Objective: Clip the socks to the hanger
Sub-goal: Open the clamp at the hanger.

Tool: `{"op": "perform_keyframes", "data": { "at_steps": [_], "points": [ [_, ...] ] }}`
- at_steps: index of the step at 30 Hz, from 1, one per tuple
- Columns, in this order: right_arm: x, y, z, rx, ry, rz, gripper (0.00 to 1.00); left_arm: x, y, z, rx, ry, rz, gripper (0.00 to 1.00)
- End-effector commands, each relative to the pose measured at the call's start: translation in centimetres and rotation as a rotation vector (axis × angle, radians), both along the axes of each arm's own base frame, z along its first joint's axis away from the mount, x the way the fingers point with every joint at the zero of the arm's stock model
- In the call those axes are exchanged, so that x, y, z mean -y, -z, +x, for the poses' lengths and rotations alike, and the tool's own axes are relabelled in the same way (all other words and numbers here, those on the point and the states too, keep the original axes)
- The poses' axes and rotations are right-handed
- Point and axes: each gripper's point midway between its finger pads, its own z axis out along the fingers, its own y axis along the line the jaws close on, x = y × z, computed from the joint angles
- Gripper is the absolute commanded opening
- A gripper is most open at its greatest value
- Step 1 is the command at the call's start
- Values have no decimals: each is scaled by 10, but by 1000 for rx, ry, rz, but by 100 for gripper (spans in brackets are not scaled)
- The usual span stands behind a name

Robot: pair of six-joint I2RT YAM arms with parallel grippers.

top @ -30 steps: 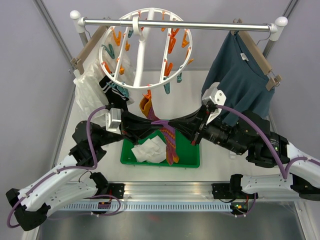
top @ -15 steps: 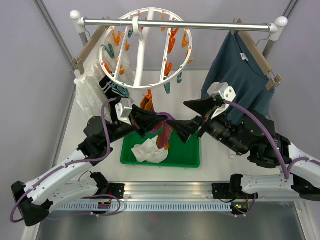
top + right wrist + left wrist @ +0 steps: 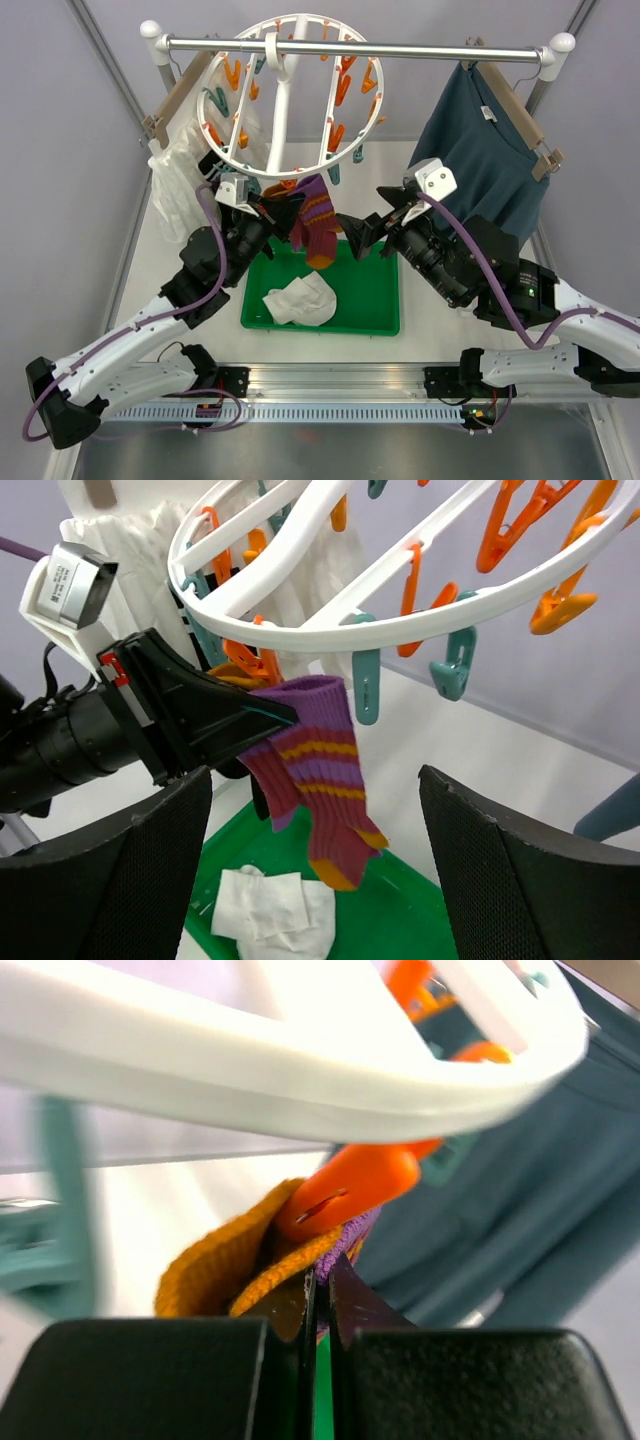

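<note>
A maroon, purple and orange striped sock [image 3: 315,220] hangs by its cuff from my left gripper [image 3: 285,205], which is shut on it just under the near rim of the white ring hanger [image 3: 278,120]. In the left wrist view orange knit [image 3: 215,1265] bulges above the closed fingertips [image 3: 320,1270], touching an orange clip [image 3: 345,1190] below the ring [image 3: 300,1080]. My right gripper [image 3: 315,772] stands open, facing the dangling sock [image 3: 310,740] and apart from it. A white cloth [image 3: 298,298] lies in the green tray [image 3: 370,300].
The hanger hangs from a metal rail [image 3: 350,45]. A teal shirt [image 3: 480,150] hangs at the right, close behind my right arm, and a white garment [image 3: 180,170] at the left. Teal clips [image 3: 366,685] dangle beside the sock.
My right gripper has let go of the striped sock, opened wide and drawn back. The left gripper has shut on the cuff and moved the sock from over the tray to the ring.
</note>
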Motion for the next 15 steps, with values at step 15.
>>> {"op": "perform_keyframes", "data": {
  "at_steps": [15],
  "points": [
    [-9,14,31,91,-119,-78,62,-81,-22,13,-38,-370,-70,2]
  ]
}}
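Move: The near-rim teal clamp at the hanger lies about 9 cm ahead of the empty right gripper, some 4 cm left and 3 cm higher; a second teal clamp sits roughly 4 cm farther out than it and 4 cm to its right. From the left gripper, which already pinches the striped sock, that first clamp is about 3 cm ahead, 8 cm right and 4 cm up, while the orange clamp is about 3 cm ahead, 1 cm left and 3 cm up. Keep the striped sock pinched in the left gripper and sweep it about 6 cm left along the hanger's near rim, edging slightly forward and turning some 20 degrees counter-clockwise. Meanwhile advance the right gripper about 4 cm, sinking a little, towards the near rim with its teal clamps, and narrow its fingers by about a third, still empty. ##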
